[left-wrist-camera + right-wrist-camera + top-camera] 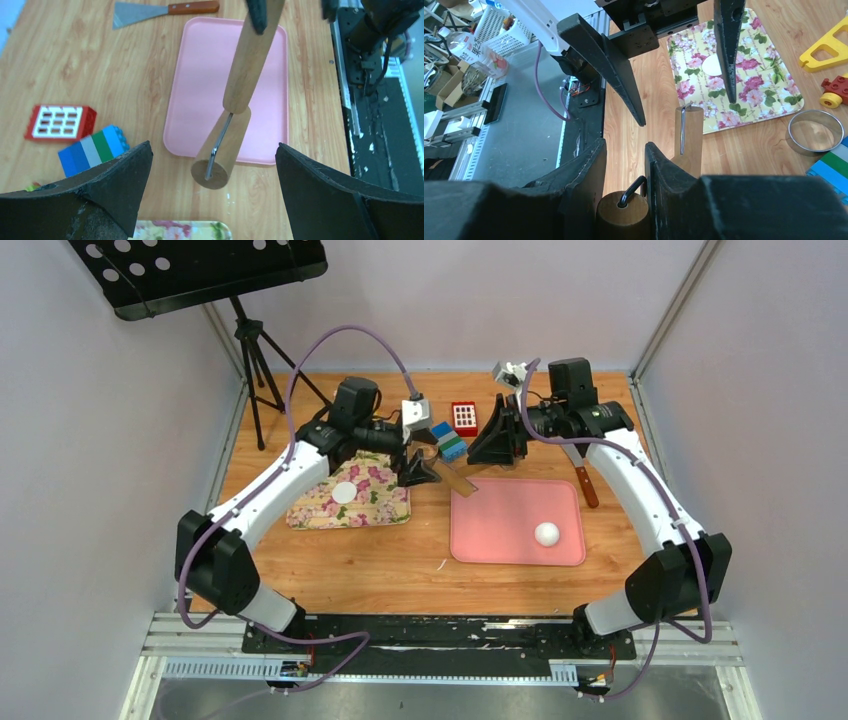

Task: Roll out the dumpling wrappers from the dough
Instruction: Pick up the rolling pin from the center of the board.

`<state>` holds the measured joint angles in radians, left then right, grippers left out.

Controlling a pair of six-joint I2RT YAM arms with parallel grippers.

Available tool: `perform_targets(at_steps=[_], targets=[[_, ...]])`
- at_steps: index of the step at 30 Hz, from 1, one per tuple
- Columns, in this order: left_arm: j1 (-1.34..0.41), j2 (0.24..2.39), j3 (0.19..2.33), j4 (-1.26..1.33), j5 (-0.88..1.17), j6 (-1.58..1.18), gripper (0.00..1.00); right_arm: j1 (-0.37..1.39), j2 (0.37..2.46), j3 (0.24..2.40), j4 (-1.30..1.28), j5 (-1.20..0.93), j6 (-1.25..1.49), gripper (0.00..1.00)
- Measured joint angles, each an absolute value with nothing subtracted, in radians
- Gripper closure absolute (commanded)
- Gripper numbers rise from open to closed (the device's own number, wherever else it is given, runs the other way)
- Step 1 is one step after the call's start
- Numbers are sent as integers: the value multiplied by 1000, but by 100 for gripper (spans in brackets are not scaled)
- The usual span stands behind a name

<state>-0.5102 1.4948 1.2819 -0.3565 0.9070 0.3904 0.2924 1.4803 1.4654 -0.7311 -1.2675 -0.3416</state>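
A white ball of dough (546, 533) lies on the pink mat (490, 530). One round white dumpling wrapper (345, 493) rests on the floral tray (385, 510); the right wrist view also shows that wrapper (710, 65). My right gripper (625, 147) is shut on one end of the wooden rolling pin (624, 215), which hangs in the air. The rolling pin (248, 65) slants toward my left gripper (212, 170). That gripper is open, its fingers wide on either side of the pin's free roller end without touching it.
A metal scraper with a wooden handle (160, 10) lies beyond the mat. A red block (60, 121) and a blue-green block (92, 150) sit near the back. A metal ring (815, 131) and a yellow toy (829, 45) lie beside the tray.
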Motion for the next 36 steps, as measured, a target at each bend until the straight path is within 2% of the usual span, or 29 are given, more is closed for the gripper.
perform_targets(at_steps=[5,7,12,13,14,17,19,20,21,22,24,25,28,30,32,36], targets=[[-560,1527,1397,-477,936,539,0,292,1464,1471,-755,-1280,-340,100],[-592,1534,1413,-522,943,593,6,292,1462,1471,-765,-1284,-340,100],[-663,1582,1430,-656,932,701,35,293,1462,1471,-770,-1292,-337,100],[-670,1596,1436,-673,927,714,51,294,1460,1471,-778,-1291,-334,100],[-676,1607,1441,-687,923,722,61,293,1460,1471,-781,-1293,-333,100],[-684,1628,1448,-714,907,732,63,294,1448,1471,-788,-1299,-332,100],[-683,1627,1449,-710,905,721,69,298,1441,1471,-788,-1302,-333,100],[-683,1626,1449,-702,902,710,74,300,1436,1471,-789,-1303,-333,100],[-683,1626,1449,-690,900,696,83,301,1432,1471,-789,-1303,-333,100],[-683,1626,1449,-680,898,685,96,300,1429,1471,-789,-1303,-334,100],[-683,1623,1447,-659,893,655,100,300,1422,1471,-789,-1303,-334,100],[-683,1619,1444,-649,890,641,100,300,1418,1470,-788,-1303,-334,92],[-683,1607,1443,-643,882,610,100,300,1408,1470,-790,-1303,-348,43],[-683,1599,1443,-647,868,603,100,300,1401,1471,-808,-1293,-370,23],[-683,1595,1443,-657,855,603,100,300,1391,1471,-841,-1263,-408,15],[-683,1559,1399,-663,846,604,100,300,1360,1464,-896,-1193,-509,11]])
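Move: The rolling pin, still gripped by the right hand, has its middle some 5 cm to the open left hand's right, about 4 cm back and 4 cm lower; from the right hand it is roughly 4 cm left and 4 cm below, about 1 cm back. Counted from the left hand, the table things lie some 20 cm down: pink board 19 cm right and 7 cm back, blue bricks 11 cm ahead and 4 cm right, flowered board straight left about 20 cm. The left fingers close on the near part of the rolling pin, after that hand swings back about 5 cm and rightward, first rising slightly, then sinking, while turning clockwise nearly 20 degrees. It keeps its grip while the right hand, easing back about 3 cm and a little up, then opens wide and lets go, starting to draw off to the right and down. ##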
